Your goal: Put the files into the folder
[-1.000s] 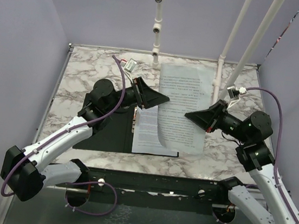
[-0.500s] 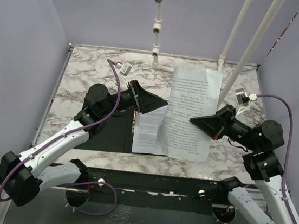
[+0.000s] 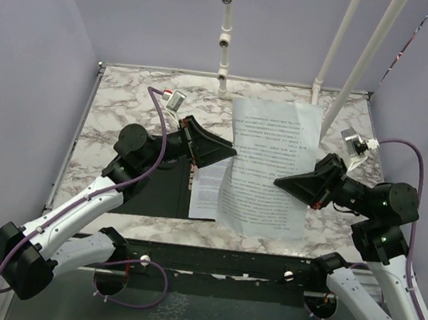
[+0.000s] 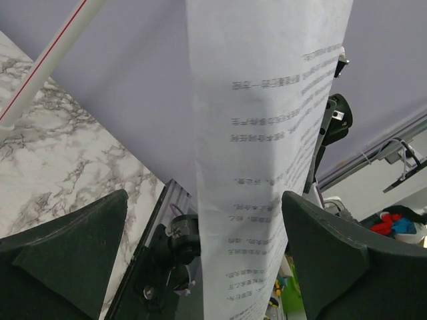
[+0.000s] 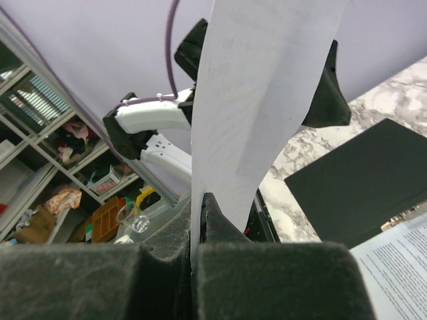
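Note:
My right gripper [image 3: 278, 182] is shut on the right edge of one white printed sheet of the files [image 3: 268, 167], which hangs upright above the table. The right wrist view shows that sheet [image 5: 260, 80] pinched between the closed jaws [image 5: 198, 203]. My left gripper [image 3: 229, 152] stands open at the sheet's left edge. In the left wrist view the sheet [image 4: 267, 153] hangs between its wide-apart fingers [image 4: 67, 247] without touching them. The folder [image 3: 151, 191] lies open on the table, black inside up. Another printed sheet [image 3: 206, 194] rests on its right half, partly behind the held sheet.
White pipes [image 3: 224, 44] rise at the back of the marbled table [image 3: 119, 109], and two slanted ones [image 3: 350, 67] stand at the back right. A dark metal rail [image 3: 225, 263] runs along the near edge between the arm bases. Purple walls close in both sides.
My left gripper has opened wider at the sheet's left edge. My right arm has drawn back toward the right, and the held sheet now hangs more upright and nearer.

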You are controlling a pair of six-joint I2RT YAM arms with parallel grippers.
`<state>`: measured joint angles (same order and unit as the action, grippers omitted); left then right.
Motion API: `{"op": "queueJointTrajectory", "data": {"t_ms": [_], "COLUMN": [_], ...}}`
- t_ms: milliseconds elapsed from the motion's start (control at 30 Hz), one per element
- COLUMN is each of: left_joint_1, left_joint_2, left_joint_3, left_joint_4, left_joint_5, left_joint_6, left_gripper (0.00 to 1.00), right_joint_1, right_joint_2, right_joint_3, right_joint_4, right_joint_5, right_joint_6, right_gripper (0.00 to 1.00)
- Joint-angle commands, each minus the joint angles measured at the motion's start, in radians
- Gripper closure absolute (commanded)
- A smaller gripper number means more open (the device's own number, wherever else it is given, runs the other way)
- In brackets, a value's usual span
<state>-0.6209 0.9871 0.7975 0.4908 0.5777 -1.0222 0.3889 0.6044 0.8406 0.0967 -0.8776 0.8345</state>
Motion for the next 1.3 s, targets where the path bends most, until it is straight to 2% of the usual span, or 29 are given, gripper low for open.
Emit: {"op": "queueJointTrajectory", "data": {"t_ms": [0,133,400,600,667,733,867,1000,1100,1200,1267], "left_joint_1": [0.006,0.006,0.005,0.004,0.004,0.004,0.004,0.004,0.004,0.004,0.004], "left_joint_2": [-0.026,-0.024,-0.038,-0.047,-0.047,-0.045,-0.038,-0.025,-0.014,-0.007,-0.004], "left_joint_3": [-0.021,-0.041,-0.078,-0.082,-0.084,-0.088,-0.098,-0.106,-0.108,-0.108,-0.108], "left_joint_4": [0.071,0.176,0.362,0.422,0.422,0.423,0.424,0.421,0.417,0.396,0.371], "left_joint_5": [0.056,0.095,0.142,0.157,0.158,0.159,0.149,0.142,0.141,0.135,0.130], "left_joint_6": [-0.025,-0.083,-0.195,-0.240,-0.242,-0.244,-0.247,-0.247,-0.248,-0.237,-0.224], "left_gripper": [0.01,0.01,0.01,0.01,0.04,0.12,0.34,0.52,0.73,0.86,0.90], "right_joint_1": [-0.001,-0.001,-0.001,-0.001,-0.001,-0.001,-0.001,-0.001,-0.001,-0.001,-0.001], "right_joint_2": [-0.009,0.001,0.036,0.053,0.054,0.050,0.043,0.034,0.030,0.025,0.026], "right_joint_3": [-0.004,-0.029,-0.041,-0.037,-0.026,-0.013,0.015,0.015,0.019,0.021,0.024], "right_joint_4": [0.121,0.204,0.254,0.203,0.157,0.115,0.004,-0.017,-0.034,-0.041,-0.043], "right_joint_5": [-0.073,-0.080,-0.075,-0.057,-0.044,-0.027,0.014,0.024,0.031,0.037,0.038], "right_joint_6": [0.075,0.129,0.149,0.107,0.080,0.051,-0.015,-0.026,-0.035,-0.041,-0.043], "right_gripper": [1.00,0.99,1.00,1.00,1.00,1.00,0.99,1.00,0.99,1.00,1.00]}}
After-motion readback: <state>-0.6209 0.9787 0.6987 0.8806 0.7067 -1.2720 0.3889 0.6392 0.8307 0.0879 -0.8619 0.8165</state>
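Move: The left hand, open, already has the near edge of the raised sheet between its fingers; the sheet's middle lies about 8 cm to the right, 3 cm back and level. From the right hand, which pinches this sheet, its middle lies some 3 cm ahead and 2 cm left. The filed sheet lies about 42 cm below the left hand and 9 cm ahead, level sideways; the folder's middle is equally far ahead and down, 11 cm left. The left fingers close from wide open to nearly shut on the raised sheet's left side, after the hand draws back about 5 cm along that side and rises some 4 cm, its fingertips swinging clockwise and tilting up by roughly 12 degrees each; it sinks slightly while closing. The right hand keeps its pinch, going slightly back and up, then some 2.5 cm forward and down. ##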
